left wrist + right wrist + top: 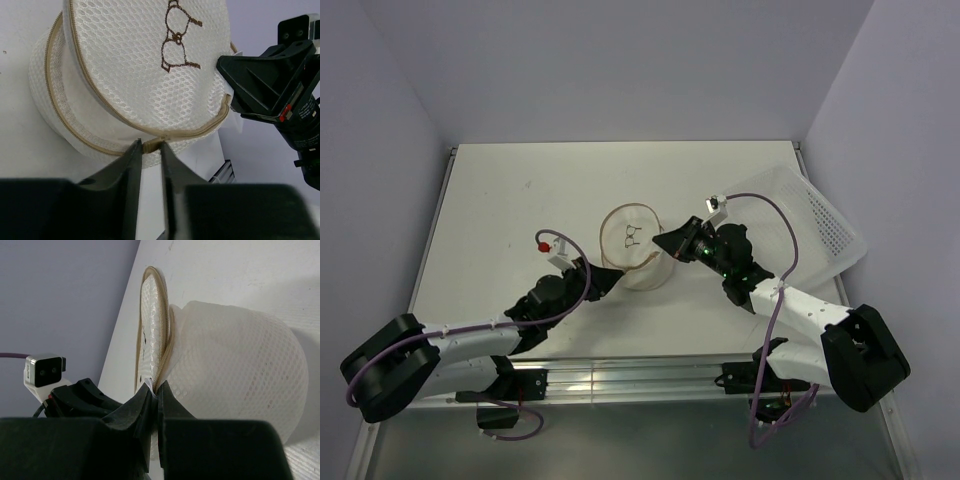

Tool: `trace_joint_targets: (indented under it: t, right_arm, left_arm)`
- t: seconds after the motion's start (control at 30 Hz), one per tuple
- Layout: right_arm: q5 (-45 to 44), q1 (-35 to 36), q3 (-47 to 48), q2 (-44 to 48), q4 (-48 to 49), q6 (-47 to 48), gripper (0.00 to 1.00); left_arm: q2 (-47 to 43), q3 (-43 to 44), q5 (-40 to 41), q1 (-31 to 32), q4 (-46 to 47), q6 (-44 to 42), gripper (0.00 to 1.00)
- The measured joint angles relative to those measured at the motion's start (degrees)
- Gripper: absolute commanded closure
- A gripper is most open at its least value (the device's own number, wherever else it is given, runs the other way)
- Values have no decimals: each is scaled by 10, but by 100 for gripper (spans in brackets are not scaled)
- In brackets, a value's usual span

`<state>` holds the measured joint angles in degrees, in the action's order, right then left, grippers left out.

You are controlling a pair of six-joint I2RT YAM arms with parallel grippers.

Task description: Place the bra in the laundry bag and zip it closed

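The laundry bag (pixel 633 250) stands mid-table, a white mesh drum with tan zipper trim and its lid tilted partly open. In the left wrist view the bag (pixel 135 65) shows its brown eyeglasses-like mark. My left gripper (pixel 613 277) is at the bag's near left rim, closing (pixel 149 146) on the tan zipper tab (pixel 151 144). My right gripper (pixel 667 243) is at the bag's right rim, shut (pixel 156 390) on a small white tag (pixel 151 384) at the zipper seam of the bag (pixel 235 360). The bra does not show; the bag's body bulges.
A white perforated plastic tray (pixel 815 225) lies at the right edge of the table, behind my right arm. The purple walls close in the table at the back and sides. Both arms reach in from the near edge.
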<state>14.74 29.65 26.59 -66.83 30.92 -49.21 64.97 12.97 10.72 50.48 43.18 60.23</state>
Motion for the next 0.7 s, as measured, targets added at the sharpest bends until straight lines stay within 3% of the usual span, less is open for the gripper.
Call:
trace_joint_targets:
  t: [0.23,0.43,0.53,0.57,0.63,0.7]
  right_arm:
    - [0,0,0,0,0,0,100]
    - [0,0,0,0,1,-4,100]
    - [-2,0,0,0,-4,-5,58]
    - [-6,0,0,0,-9,-4,29]
    - [-18,0,2,0,-31,4,11]
    - [-33,2,2,8,-60,11,6]
  left_arm:
    - [-18,-3,1,0,2,5,99]
    - [-28,-6,3,0,1,4,100]
    - [-30,-6,3,0,1,4,100]
    - [-31,-6,3,0,-1,4,100]
    - [-34,-6,5,0,-2,4,100]
    - [-42,-6,6,0,-2,4,100]
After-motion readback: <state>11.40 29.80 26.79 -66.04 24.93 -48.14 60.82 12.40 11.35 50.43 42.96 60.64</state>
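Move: The tan zip tab on the laundry bag's near rim already sits between the left fingertips, about 1 cm ahead; from that hand the raised lid with its drawing is centred some 6 cm ahead, 2 cm right and 3 cm up, the bag body 3 cm ahead, 4 cm right and 6 cm down. The right fingers still grip the white tab at the bag's right rim, right at their hand point; the zip tab lies roughly 7 cm back, 8 cm left and 3 cm below them. Left fingers pinch and lift the tan zip tab about 2 cm; right opens off the white tab, sinking. ##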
